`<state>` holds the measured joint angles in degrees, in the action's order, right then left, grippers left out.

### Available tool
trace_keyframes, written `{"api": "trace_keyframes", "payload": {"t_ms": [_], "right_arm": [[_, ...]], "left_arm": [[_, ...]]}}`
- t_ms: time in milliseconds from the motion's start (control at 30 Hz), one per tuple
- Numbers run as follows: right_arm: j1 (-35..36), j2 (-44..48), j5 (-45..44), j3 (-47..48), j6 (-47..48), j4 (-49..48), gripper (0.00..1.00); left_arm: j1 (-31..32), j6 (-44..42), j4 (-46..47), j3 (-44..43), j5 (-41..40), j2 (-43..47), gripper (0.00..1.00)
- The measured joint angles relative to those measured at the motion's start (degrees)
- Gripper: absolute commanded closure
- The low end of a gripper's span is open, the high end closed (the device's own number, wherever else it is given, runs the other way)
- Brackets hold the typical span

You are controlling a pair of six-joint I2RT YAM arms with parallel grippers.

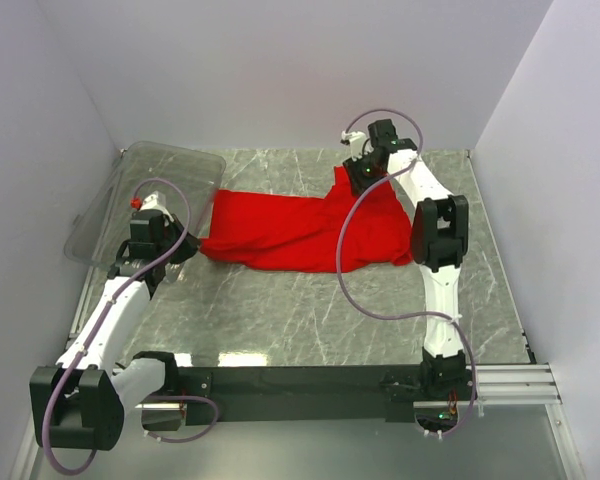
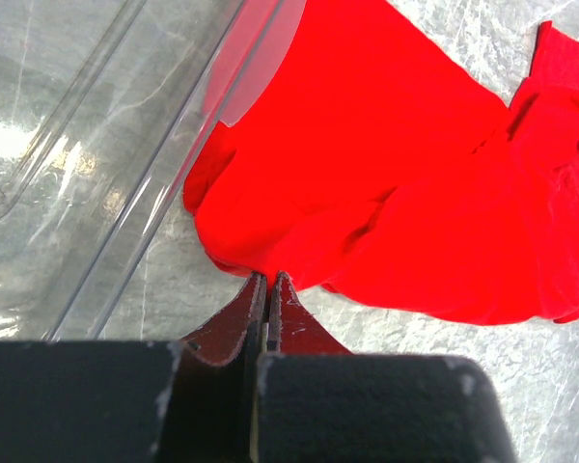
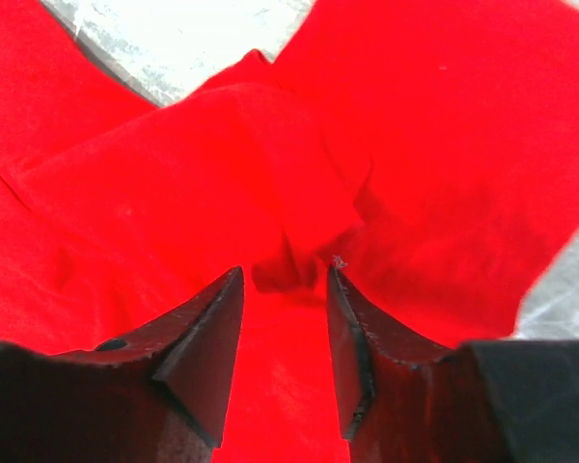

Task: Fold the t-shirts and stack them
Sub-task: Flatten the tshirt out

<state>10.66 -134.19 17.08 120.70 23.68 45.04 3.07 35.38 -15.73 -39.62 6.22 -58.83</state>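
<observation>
The red t-shirt [image 1: 300,230] lies spread and rumpled across the middle of the table, its left corner drawn to a point. My left gripper [image 1: 192,246] is at that corner. In the left wrist view its jaws [image 2: 268,278] are pressed together, with the shirt's [image 2: 386,164] edge pinched at the tips. My right gripper [image 1: 358,185] hovers over the shirt's far right part. The right wrist view shows it [image 3: 285,275] open, its fingers apart over a bunched fold of red fabric [image 3: 270,174] and nothing clamped between them.
A clear plastic bin [image 1: 150,195] lies tilted at the far left beside the shirt, its wall [image 2: 125,164] close to my left gripper. White walls enclose the marble table [image 1: 280,310] on three sides. A black rail runs along the near edge.
</observation>
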Motion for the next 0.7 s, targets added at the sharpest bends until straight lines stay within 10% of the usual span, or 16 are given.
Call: {"api": "trace_keyframes", "payload": {"t_ms": [700], "right_arm": [[-5.97,-0.35,5.27,-1.7,4.72,7.04,0.52]], "left_arm": [[-0.04,0.02,1.36,0.0,0.5,-1.29,0.99]]}}
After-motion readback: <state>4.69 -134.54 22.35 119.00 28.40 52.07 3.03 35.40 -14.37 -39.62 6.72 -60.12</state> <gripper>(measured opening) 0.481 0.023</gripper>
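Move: The raised fold near the right-hand sleeve lies about 4 cm back and 5 cm to the right of the open right gripper, some 5 cm below. The sleeve's far corner is around 4 cm ahead and 3 cm left of the gripper; the t-shirt's near right corner sits roughly 18 cm back and 13 cm right. From the left gripper, still pinching the left near corner, that fold is about 10 cm ahead, 42 cm right and 11 cm down. Swing the open right gripper about 6 cm to the right over the t-shirt, rising barely a centimetre at first, then draw it back and sink some 3 cm from the top of that arc towards the fold, easing slightly left again. Tip the fingers a little steeper down and keep them open. Hold the pinched corner still with the left gripper. ##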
